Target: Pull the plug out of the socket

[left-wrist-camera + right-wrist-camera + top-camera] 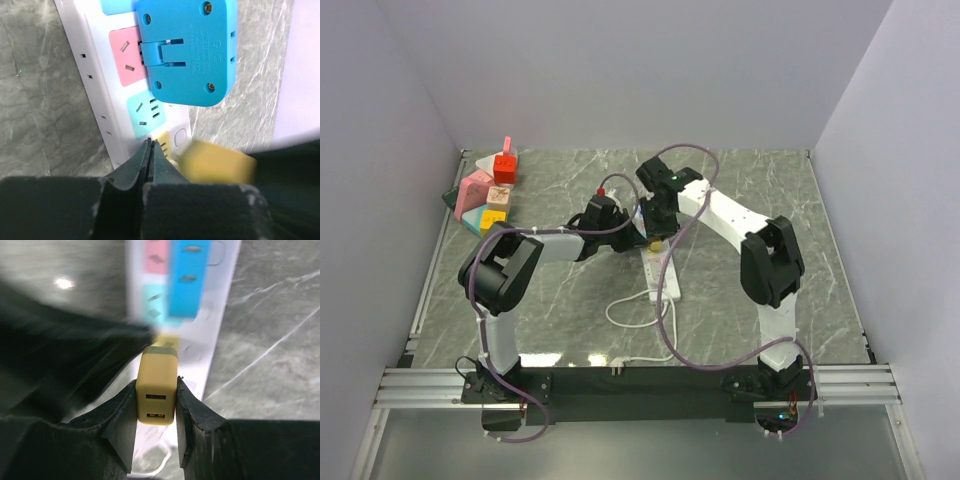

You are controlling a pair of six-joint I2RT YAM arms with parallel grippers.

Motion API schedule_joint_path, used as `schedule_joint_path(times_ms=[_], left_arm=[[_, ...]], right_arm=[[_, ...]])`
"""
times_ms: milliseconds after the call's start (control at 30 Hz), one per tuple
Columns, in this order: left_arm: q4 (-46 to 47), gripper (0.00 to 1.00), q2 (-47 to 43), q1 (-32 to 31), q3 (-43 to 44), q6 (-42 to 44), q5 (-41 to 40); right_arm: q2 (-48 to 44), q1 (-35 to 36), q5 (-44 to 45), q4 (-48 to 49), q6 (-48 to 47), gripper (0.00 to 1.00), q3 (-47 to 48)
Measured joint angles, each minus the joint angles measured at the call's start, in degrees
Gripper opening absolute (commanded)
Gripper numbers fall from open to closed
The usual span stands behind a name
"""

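A yellow USB plug [156,387] sits between the fingers of my right gripper [156,384], which is shut on its two sides. Its far end points at the yellow socket [166,341] of the white power strip [212,340]. In the left wrist view the plug [216,162] is a blur just right of that yellow socket [164,142], whose slots show. The prongs are out of it. My left gripper [151,143] is shut and empty, its tips down on the strip [92,75] beside the yellow socket. Both grippers meet over the strip's far end [655,238].
A large blue adapter [187,50] is plugged into the strip above the pink and teal sockets. The strip's white cable [638,312] loops toward the near edge. Coloured toy blocks [486,195] lie at the back left. Grey walls close the sides and back.
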Motion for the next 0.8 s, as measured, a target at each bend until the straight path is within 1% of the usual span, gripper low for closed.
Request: schedule_joint_path(times_ms=[233,300,367,433,467,533,567,667,733,800], left_arm=[[1.62,0.01,0.24,-0.50,-0.20,-0.33,-1.11],[1.20,0.01,0.24,-0.61,0.04,-0.33,-1.29],[0.35,0.01,0.00,-0.63,0.46,-0.28,-1.36],[-1.64,0.01,-0.68,-0.76,1.05,-0.07,-2.08],[-3.02,0.01,-1.07,-0.76,1.33,0.22,-2.51],[-7.30,0.01,-2.14,-0.79,2.12,1.03,-2.80],[-9.27,0.01,-2.47,-0.85,2.71,1.53,-2.80],[-14.88,0.01,-2.93,-1.14,5.62,2.71,-2.73],[-17.14,0.01,-3.34,-1.20,7.67,3.37,-2.69],[-18.73,0.01,-4.31,-1.22,9.46,3.96,-2.49]], right_arm=[[-9.75,-0.24,-1.53,-1.38,0.52,0.00,4.74],[-12.00,-0.98,-0.81,-1.40,0.85,0.00,4.46],[-14.84,-3.15,0.13,-0.24,1.51,0.00,1.86],[-19.02,-8.24,0.94,1.95,2.27,0.00,-3.74],[-20.72,-11.89,1.36,2.62,2.71,0.00,-6.19],[-22.23,-20.31,1.60,4.37,3.67,0.00,-9.29],[-22.21,-23.39,1.49,5.25,4.04,0.00,-9.79],[-19.02,-33.57,0.55,9.73,6.23,0.00,-9.79],[-14.78,-37.79,-1.22,11.61,8.13,0.00,-7.76],[-10.12,-40.52,-3.58,14.27,10.27,0.00,-5.46]])
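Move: The right hand already grips the yellow plug, its yellow socket about 4 cm below and 1 cm ahead and to the left; clear table lies roughly 13 cm ahead, 28 cm to its right and 7 cm lower. From the right hand, the blue plug is some 8 cm ahead, 1 cm left and 2 cm lower. The yellow socket sits about 2 cm right, 1 cm back and 1 cm below the left hand's shut tips. Right lifts the held yellow plug 12 cm, then swings 28 cm right and forward; left rises off strip. ##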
